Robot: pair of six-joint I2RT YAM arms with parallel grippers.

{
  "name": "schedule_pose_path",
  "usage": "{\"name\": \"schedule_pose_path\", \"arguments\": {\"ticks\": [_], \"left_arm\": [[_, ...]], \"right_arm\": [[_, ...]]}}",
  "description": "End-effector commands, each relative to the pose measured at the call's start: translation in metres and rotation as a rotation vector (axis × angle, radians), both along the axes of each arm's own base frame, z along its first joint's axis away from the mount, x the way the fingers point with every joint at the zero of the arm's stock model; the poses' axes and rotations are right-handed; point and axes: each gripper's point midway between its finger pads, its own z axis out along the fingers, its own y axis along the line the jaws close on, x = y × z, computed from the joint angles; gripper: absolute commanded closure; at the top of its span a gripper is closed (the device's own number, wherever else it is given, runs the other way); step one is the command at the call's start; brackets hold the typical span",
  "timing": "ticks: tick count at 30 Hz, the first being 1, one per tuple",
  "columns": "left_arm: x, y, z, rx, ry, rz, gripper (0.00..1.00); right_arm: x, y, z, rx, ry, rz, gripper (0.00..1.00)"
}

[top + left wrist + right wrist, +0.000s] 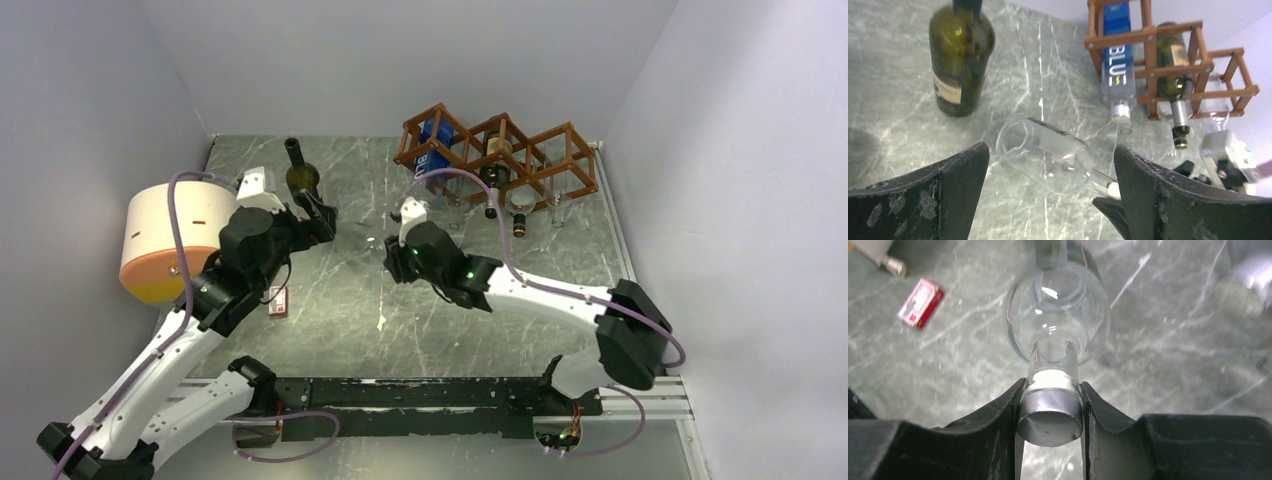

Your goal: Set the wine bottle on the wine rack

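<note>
A clear glass wine bottle (1058,315) is held at a slant above the marble table, and my right gripper (1050,390) is shut on its silver-capped neck. Seen from the left wrist, the bottle's round base (1048,155) points toward my left gripper (1050,150), which is open and holds nothing, its fingers apart on either side. From above, the left gripper (320,215) is close beside an upright dark green bottle (302,175). The reddish-brown wine rack (560,150) stands at the back right, holding a blue-labelled bottle (1117,65) and a dark bottle (1175,75).
A round white and orange container (170,240) sits at the table's left edge beside the left arm. A small red box (278,300) lies on the table near the left arm. Grey walls close in the left, back and right sides.
</note>
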Motion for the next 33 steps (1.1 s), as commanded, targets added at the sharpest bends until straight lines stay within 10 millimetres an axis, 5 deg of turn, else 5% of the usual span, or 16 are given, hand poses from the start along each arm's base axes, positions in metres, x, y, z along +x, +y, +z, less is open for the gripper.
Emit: {"name": "schedule_pose_path", "arguments": {"ticks": [1,7,16,22,26,33], "left_arm": [[-0.006,-0.013,-0.033,-0.033,0.086,-0.060,0.01],[-0.013,-0.035,-0.072,-0.021,0.224,-0.165,0.00],[-0.008,-0.069,-0.127,0.001,0.327,-0.319,0.00],[0.014,-0.069,-0.150,0.029,0.340,-0.284,0.01],[0.032,-0.068,-0.147,0.025,0.267,-0.288,0.01],[0.048,-0.093,-0.169,0.016,0.266,-0.440,0.05]], "right_arm": [[-0.042,-0.018,-0.020,0.024,0.112,0.010,1.00],[-0.076,-0.051,-0.039,-0.060,0.222,0.033,1.00],[-0.111,-0.070,-0.066,-0.034,0.305,0.091,1.00],[-0.119,-0.071,-0.087,-0.053,0.356,0.100,1.00],[-0.120,-0.073,-0.097,-0.095,0.357,0.116,1.00],[-0.118,-0.078,-0.118,-0.167,0.361,0.118,1.00]]}}
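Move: Below and ahead of the open left hand hangs the clear bottle: its middle lies roughly 7 cm ahead, 6 cm to the right and 19 cm down. The green wine bottle stands some 18 cm ahead and 6 cm left of that hand, the matchbox 6 cm back and 9 cm left. From the right hand, which holds its neck, the clear bottle's middle is about 8 cm ahead, 7 cm left and 6 cm lower; the rack's middle lies 24 cm ahead, 27 cm right. Keeping its pinch on the clear bottle's capped neck, the right hand draws back about 12 cm, sinks nearly as far and shifts 8 cm right, away from the rack, tipping its fingers some 20 degrees further down. The left hand, wide open, drops about 17 cm and goes 7 cm right after the bottle's base, tipping down and turning clockwise, then edges forward. ##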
